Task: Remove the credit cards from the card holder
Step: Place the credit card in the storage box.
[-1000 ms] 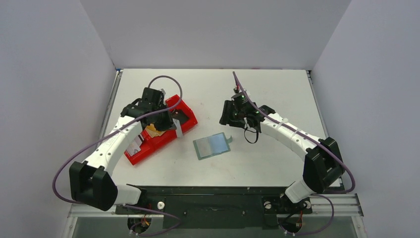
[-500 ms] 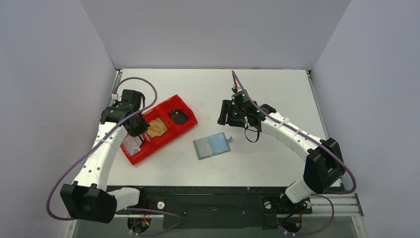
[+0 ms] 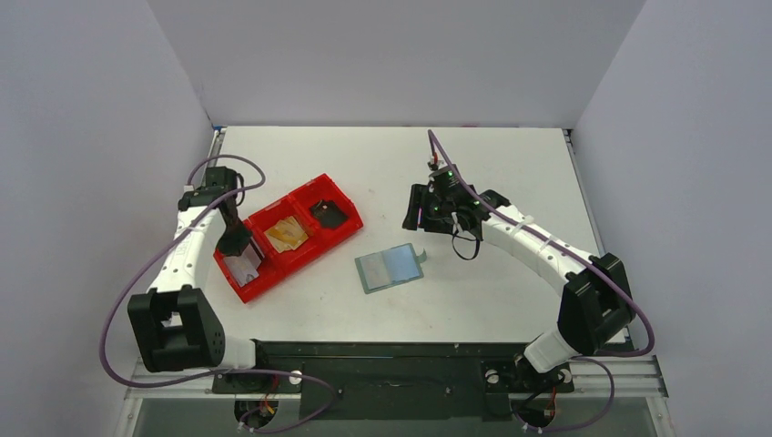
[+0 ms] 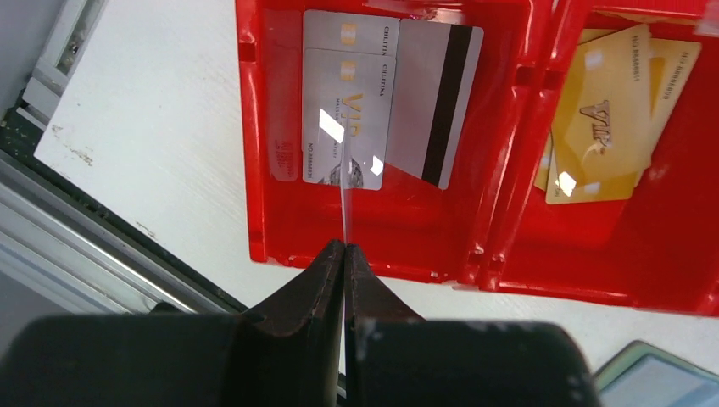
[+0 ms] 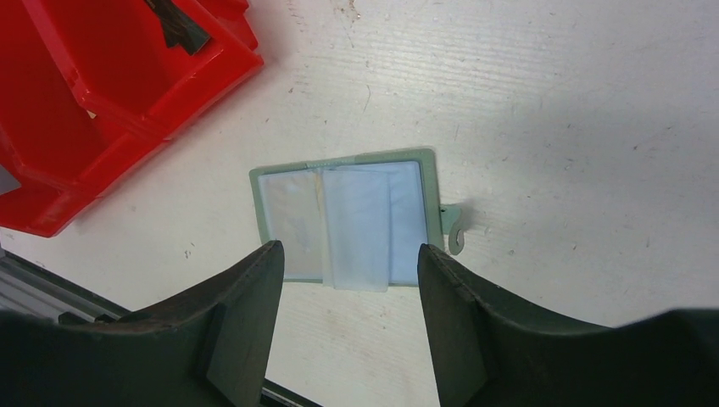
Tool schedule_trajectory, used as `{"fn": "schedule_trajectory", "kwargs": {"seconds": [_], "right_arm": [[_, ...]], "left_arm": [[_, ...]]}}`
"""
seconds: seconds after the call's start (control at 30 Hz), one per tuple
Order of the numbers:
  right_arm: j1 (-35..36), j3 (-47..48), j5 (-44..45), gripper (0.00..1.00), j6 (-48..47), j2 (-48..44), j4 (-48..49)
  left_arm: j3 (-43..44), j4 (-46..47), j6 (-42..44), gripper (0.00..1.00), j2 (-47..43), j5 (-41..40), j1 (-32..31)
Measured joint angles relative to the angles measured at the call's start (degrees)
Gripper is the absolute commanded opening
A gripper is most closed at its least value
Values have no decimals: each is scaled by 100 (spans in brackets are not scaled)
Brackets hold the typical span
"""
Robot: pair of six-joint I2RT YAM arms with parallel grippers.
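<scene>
The grey-green card holder [image 3: 391, 267] lies flat on the table, with its clear sleeves empty. My right gripper [image 5: 348, 250] hovers by its far edge, open and empty, and it appears in the top view as well [image 3: 421, 218]. My left gripper [image 4: 344, 248] is shut on a thin pale credit card [image 4: 342, 203] seen edge-on. It holds that card over the near-left compartment of the red tray [image 3: 273, 273]. Silver cards [image 4: 348, 110] lie in that compartment, and tan-yellow cards [image 4: 606, 110] lie in the middle one.
The tray's far compartment holds a small dark object [image 3: 328, 214]. The table's left edge and metal rail [image 4: 76, 254] run close beside the tray. White walls enclose the table on three sides.
My left arm swung left and back from the tray's middle to its near-left compartment, still holding the card. The right gripper's jaws widened slightly; that arm barely moved.
</scene>
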Motion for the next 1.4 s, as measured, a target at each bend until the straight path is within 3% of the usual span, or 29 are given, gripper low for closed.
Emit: {"fn": "schedule_trajectory", "kwargs": {"seconds": [0.23, 0.43, 0.63, 1.17, 1.4], "right_arm": [[-13, -28, 2, 55, -7, 0, -42], [-22, -37, 9, 55, -9, 0, -61], [-44, -96, 17, 55, -9, -4, -81], [-44, -195, 243, 56, -24, -22, -127], [7, -352, 302, 55, -26, -28, -170]], "left_arm": [[-90, 420, 227, 3, 603, 114, 315], [-125, 632, 382, 26, 741, 160, 481], [-125, 710, 426, 38, 741, 221, 481], [17, 732, 389, 50, -46, 286, 435], [560, 723, 367, 51, -197, 254, -140]]}}
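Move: The left gripper, still shut on an upright card, hangs roughly 11 cm above the silver cards in the storage box's left compartment; their middle lies about 3 cm ahead and 3 cm left. In the next compartment the yellow cards are some 9 cm ahead and 7 cm right, and beyond them the black cards about 14 cm ahead and 17 cm right. From the right gripper the silver cards lie about 41 cm left, 2 cm back and 13 cm below. Bring the left gripper down about 3.5 cm with the held card, easing left and a little forward over the silver cards, then hold there and open the fingers about halfway to let go of it. Lift away some 8 cm, swinging forward and to the right near the end as the fingertips tip forward. Let the empty, open right gripper sink 2 to 3 cm, drifting right. ##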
